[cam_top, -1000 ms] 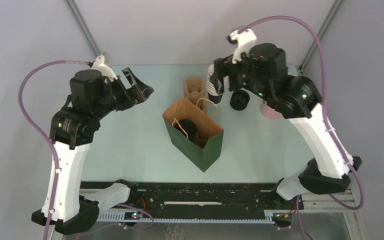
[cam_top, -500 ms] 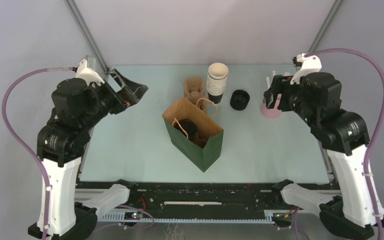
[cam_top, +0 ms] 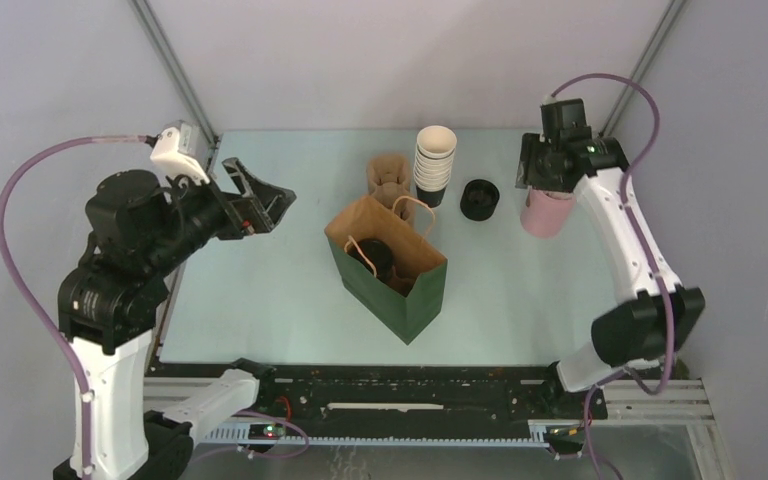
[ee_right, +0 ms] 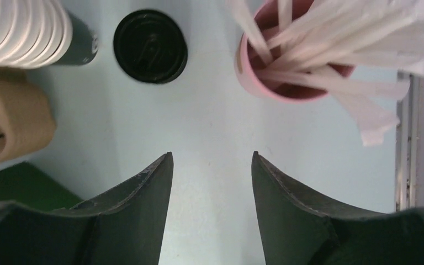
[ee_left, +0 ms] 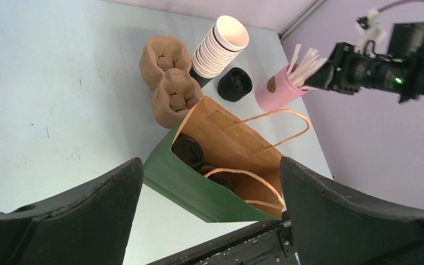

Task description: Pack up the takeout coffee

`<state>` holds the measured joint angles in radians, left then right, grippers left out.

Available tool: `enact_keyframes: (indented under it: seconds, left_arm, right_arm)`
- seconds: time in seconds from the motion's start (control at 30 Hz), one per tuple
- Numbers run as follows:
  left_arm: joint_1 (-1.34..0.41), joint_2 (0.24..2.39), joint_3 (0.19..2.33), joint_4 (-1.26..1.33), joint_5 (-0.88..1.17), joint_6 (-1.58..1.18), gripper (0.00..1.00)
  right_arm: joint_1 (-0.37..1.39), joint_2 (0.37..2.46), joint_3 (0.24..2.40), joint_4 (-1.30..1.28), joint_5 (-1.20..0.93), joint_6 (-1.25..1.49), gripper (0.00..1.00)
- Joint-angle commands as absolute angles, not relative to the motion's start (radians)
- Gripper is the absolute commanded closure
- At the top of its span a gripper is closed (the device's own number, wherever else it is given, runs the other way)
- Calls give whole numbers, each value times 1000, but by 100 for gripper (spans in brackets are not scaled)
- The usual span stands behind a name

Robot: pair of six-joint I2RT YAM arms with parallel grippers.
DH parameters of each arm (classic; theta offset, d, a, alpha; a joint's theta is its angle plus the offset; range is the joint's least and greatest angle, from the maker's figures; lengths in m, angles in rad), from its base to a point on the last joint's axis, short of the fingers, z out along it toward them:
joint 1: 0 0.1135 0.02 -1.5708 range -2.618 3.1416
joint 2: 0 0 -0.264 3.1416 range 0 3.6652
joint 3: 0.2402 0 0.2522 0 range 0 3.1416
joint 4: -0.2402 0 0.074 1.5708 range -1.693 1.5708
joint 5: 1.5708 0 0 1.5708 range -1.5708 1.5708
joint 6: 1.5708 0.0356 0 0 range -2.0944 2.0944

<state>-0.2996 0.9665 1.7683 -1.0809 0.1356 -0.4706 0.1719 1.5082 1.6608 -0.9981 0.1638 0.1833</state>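
The takeout coffee stands inside the green paper bag at the table's middle, and only its black lid shows through the bag's open top. My left gripper hangs well to the left of the bag, open wide and empty. In the left wrist view it looks down on the bag from a distance. My right gripper is at the back right, just above a pink cup. Its jaws stand open over bare table with nothing between them.
A tall stack of white-rimmed cups and a squat stack of black lids stand behind the bag. Brown pulp cup carriers lie beside them. The pink cup holds several white wrapped sticks.
My right arm swung from over the cup stack to the back right above the pink cup, its jaws narrowing. My left arm moved only slightly and its jaws widened.
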Motion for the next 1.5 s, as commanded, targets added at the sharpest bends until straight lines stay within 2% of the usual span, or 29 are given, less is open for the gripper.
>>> enact_keyframes:
  seconds: [0.0, 0.13, 0.33, 0.7, 0.77, 1.03, 1.3, 1.47]
  left_arm:
    - [-296, 948, 1777, -1057, 184, -403, 1]
    - [-316, 940, 1760, -1044, 186, -402, 0]
    - [-320, 947, 1775, -1049, 183, -399, 0]
    - [-319, 946, 1773, -1046, 179, -403, 0]
    - [-319, 942, 1770, -1047, 177, -403, 0]
    - [-319, 936, 1766, -1049, 182, -410, 0]
    - [-319, 926, 1749, -1044, 194, -424, 0]
    - [-319, 924, 1737, -1036, 198, -433, 0]
  right_arm:
    - [141, 1624, 1794, -955, 248, 129, 38]
    - [117, 1723, 1849, -921, 279, 97, 40]
    - [98, 1830, 1944, -926, 282, 74, 48]
    - [100, 1923, 2014, -911, 301, 36, 49]
    - [100, 1937, 2026, -919, 308, 37, 55]
    - [109, 1971, 2032, -907, 321, 22, 67]
    - [127, 1937, 2043, -927, 356, 2, 100]
    - [147, 1799, 2038, -954, 433, 2, 100]
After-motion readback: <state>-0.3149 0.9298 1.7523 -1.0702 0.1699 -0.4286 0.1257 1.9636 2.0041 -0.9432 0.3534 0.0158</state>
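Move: Out ahead of the right hand, some 12 cm and about 7 cm to its right, the straws stand in the pink cup, their middles roughly 12 cm lower and the cup's middle about 20 cm below the hand. The black lids lie about 14 cm ahead, 8 cm to the left and 23 cm down; the cup stack is 18 cm ahead and 21 cm left. From the left hand, the straws are about 28 cm ahead, 60 cm right and 30 cm below. Reaching forward about 11 cm while sinking some 5 cm and easing 4 cm to its right, the right hand goes to the upper ends of the straws on the cup's left side, rolling about 15 degrees so its left side drops. It slows there, and the half-open fingers close fully, pinching a straw between their tips; at the very end the hand starts to rise slightly. ##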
